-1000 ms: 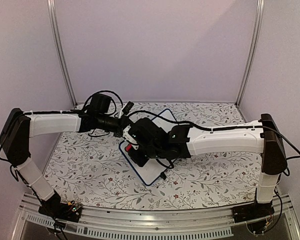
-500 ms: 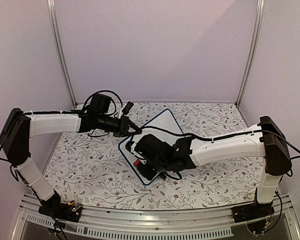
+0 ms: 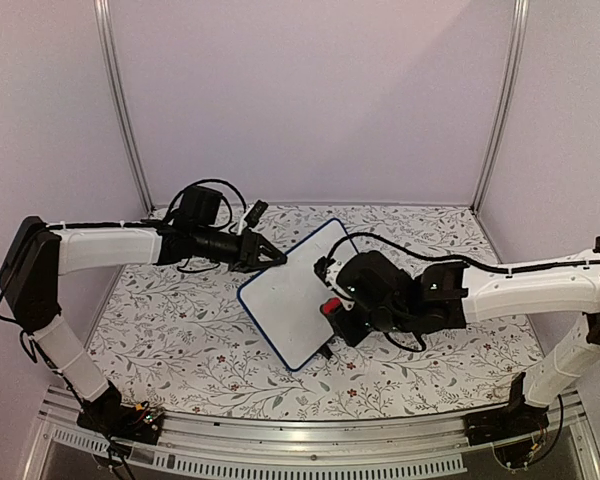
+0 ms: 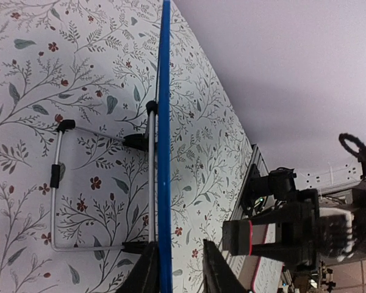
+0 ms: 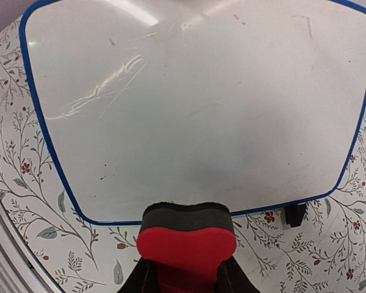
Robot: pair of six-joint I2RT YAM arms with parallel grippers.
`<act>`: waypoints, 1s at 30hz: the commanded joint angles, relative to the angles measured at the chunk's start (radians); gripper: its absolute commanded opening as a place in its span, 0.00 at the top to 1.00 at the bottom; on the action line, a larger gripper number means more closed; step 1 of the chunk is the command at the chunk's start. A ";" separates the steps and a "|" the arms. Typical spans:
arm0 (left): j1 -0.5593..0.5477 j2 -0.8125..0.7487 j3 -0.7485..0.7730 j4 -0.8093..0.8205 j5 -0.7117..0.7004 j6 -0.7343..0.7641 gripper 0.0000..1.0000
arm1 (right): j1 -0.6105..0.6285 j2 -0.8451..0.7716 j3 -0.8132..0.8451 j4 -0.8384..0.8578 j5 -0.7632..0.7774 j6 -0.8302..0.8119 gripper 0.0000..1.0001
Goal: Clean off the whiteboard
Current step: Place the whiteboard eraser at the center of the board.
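The whiteboard [image 3: 288,298] stands tilted on the floral table, its blue frame round a white face. In the right wrist view the whiteboard [image 5: 195,104] shows only faint specks and glare streaks. My right gripper [image 3: 336,310] hovers just off the board's right edge. Its fingers are shut on a red eraser block [image 5: 186,241] with a dark felt pad. My left gripper [image 3: 271,258] is at the board's upper left edge. In the left wrist view the blue frame [image 4: 165,140] runs edge-on between the fingers of the left gripper [image 4: 180,262]. One finger lies against it and a gap shows to the other.
A wire stand [image 4: 57,183] props the board from behind, and a black foot [image 5: 295,213] shows at its lower edge. The flowered tablecloth [image 3: 430,350] lies around it. Metal posts [image 3: 126,110] rise at the back and a rail [image 3: 300,440] runs along the front.
The right arm swept the eraser across the board and drew it off to the board's right side. The left jaws have parted from the frame edge.
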 commanded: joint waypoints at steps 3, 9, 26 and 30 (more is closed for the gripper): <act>0.015 -0.028 0.010 0.035 0.021 0.001 0.61 | -0.137 -0.134 -0.082 -0.045 0.066 0.142 0.72; 0.033 -0.058 -0.005 0.050 -0.003 -0.009 0.33 | -0.350 -0.174 -0.129 -0.055 0.007 0.276 0.68; 0.072 -0.099 -0.031 0.088 -0.019 -0.032 0.19 | -0.750 -0.025 -0.170 0.065 -0.245 0.352 0.25; 0.074 -0.095 -0.031 0.093 -0.013 -0.037 0.19 | -0.766 0.031 -0.158 0.072 -0.237 0.358 0.17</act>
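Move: Open table to the right of the board, where the right hand is taking the eraser it holds, lies about 14 cm ahead, 21 cm to its right and 12 cm below. The whiteboard's middle is roughly 10 cm ahead, 6 cm left and 5 cm below it; the board's far foot stands some 13 cm ahead, 8 cm right, on the table. From the left hand, that open spot is about 29 cm right, 4 cm farther out and 16 cm down. Swinging away from the board's lower edge, the right hand carries the eraser some 22 cm right and 15 cm forward, rising slightly, then sinking towards the table. It turns about 50 degrees clockwise, tips its fingers down and spreads them wide late on, the eraser still beside one finger. The left hand opens wide around the top edge and backs clear, up about 3 cm and slightly left and forward. ##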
